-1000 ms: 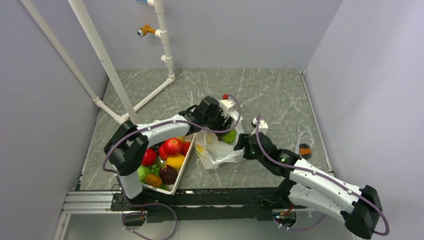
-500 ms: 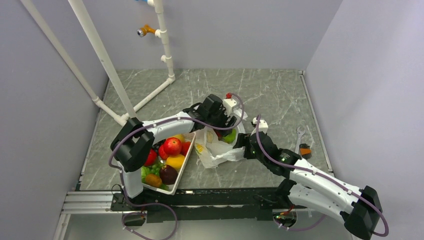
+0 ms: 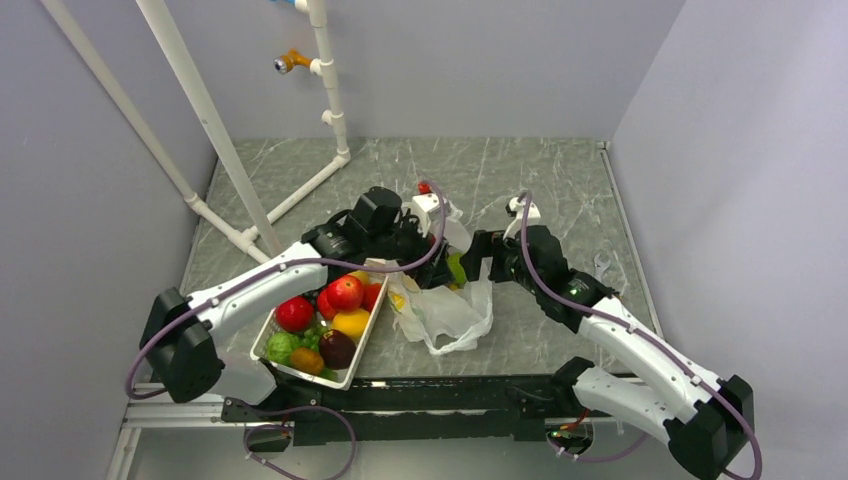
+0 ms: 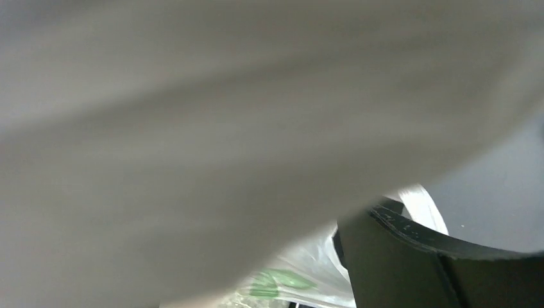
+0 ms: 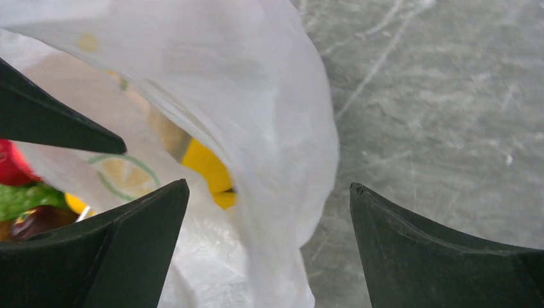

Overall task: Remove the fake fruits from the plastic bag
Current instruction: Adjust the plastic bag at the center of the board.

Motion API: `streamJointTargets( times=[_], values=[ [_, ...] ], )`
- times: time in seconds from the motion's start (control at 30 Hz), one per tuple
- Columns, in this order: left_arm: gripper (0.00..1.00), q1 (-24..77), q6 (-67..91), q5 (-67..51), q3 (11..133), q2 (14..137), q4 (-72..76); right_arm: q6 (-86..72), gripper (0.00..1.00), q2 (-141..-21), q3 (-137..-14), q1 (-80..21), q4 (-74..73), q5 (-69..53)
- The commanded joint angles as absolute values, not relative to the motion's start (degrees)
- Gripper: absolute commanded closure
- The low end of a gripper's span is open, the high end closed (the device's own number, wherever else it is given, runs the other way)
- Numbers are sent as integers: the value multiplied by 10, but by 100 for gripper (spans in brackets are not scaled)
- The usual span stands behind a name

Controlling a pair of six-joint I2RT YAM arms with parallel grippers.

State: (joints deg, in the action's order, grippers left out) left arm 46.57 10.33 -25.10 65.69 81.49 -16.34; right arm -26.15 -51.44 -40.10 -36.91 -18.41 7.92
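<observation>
The translucent white plastic bag (image 3: 450, 315) lies crumpled at the table's middle, right of the basket. A green round fruit (image 3: 457, 268) shows at its mouth, between the two grippers. My left gripper (image 3: 432, 268) is at the bag's far left edge. In the left wrist view, bag film (image 4: 192, 128) covers nearly everything and one finger (image 4: 410, 256) stands far to the right. My right gripper (image 5: 269, 186) is open wide, a loose fold of bag (image 5: 269, 128) hanging between its fingers, unclamped. A yellow fruit (image 5: 208, 170) shows inside the bag.
A white mesh basket (image 3: 365, 340) holding a red apple (image 3: 345, 292) and other fruit sits just left of the bag, under the left arm. White pipes (image 3: 330, 90) rise at the back left. Walls close off both sides.
Both grippers' jaws have opened wider. The left gripper has risen; the right gripper moved back and up. The bag has slumped toward the front.
</observation>
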Motion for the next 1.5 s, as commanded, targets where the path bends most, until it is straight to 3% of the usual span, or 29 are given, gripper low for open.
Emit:
streamJointTargets(
  times=[0.0,0.17,0.47,0.67,0.8,1.07,1.3,1.47],
  values=[
    [9,463,129,-304,634,783,-159,-205,1,-545,-455,-360,-109,-31],
    [10,463,149,-307,613,753,-145,-207,1,-614,-498,-359,-46,-78],
    [9,467,200,-371,513,642,-76,-212,1,-804,-616,-343,17,-33],
    [9,466,190,-316,503,559,-142,-210,1,-920,-726,-312,-35,-2],
    [19,466,185,-233,552,576,-166,-181,1,-966,-787,-302,-100,-34],
    [36,467,145,-217,622,690,-121,-180,1,-838,-726,-303,-195,-68],
    [37,469,163,-237,596,707,-52,-172,1,-691,-587,-309,-213,-128],
    [40,486,144,-211,599,739,-54,-189,2,-658,-510,-311,-168,-118]
  ],
)
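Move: The plastic bag lies between and below both hands: its middle is about 2 cm ahead of and 16 cm below the left hand, and about 8 cm to the right hand's left and 13 cm below. Its far flap is some 9 cm ahead of the right hand and 5 cm to its left, 7 cm lower. The green fruit in it sits 1 cm ahead and 5 cm left of the right hand. The fruit basket's middle is 24 cm left and 6 cm back of the left hand. Sweep the right gripper, kept wide open, left and then forward over the bag to about 17 cm out, turning slightly counter-clockwise, then draw it back to finish a few centimetres forward, left and up of its start. Pull the left gripper back some 8 cm, leftward and up out of the film, then forward again nearly to its start but higher, closing its fingers by about a third. ##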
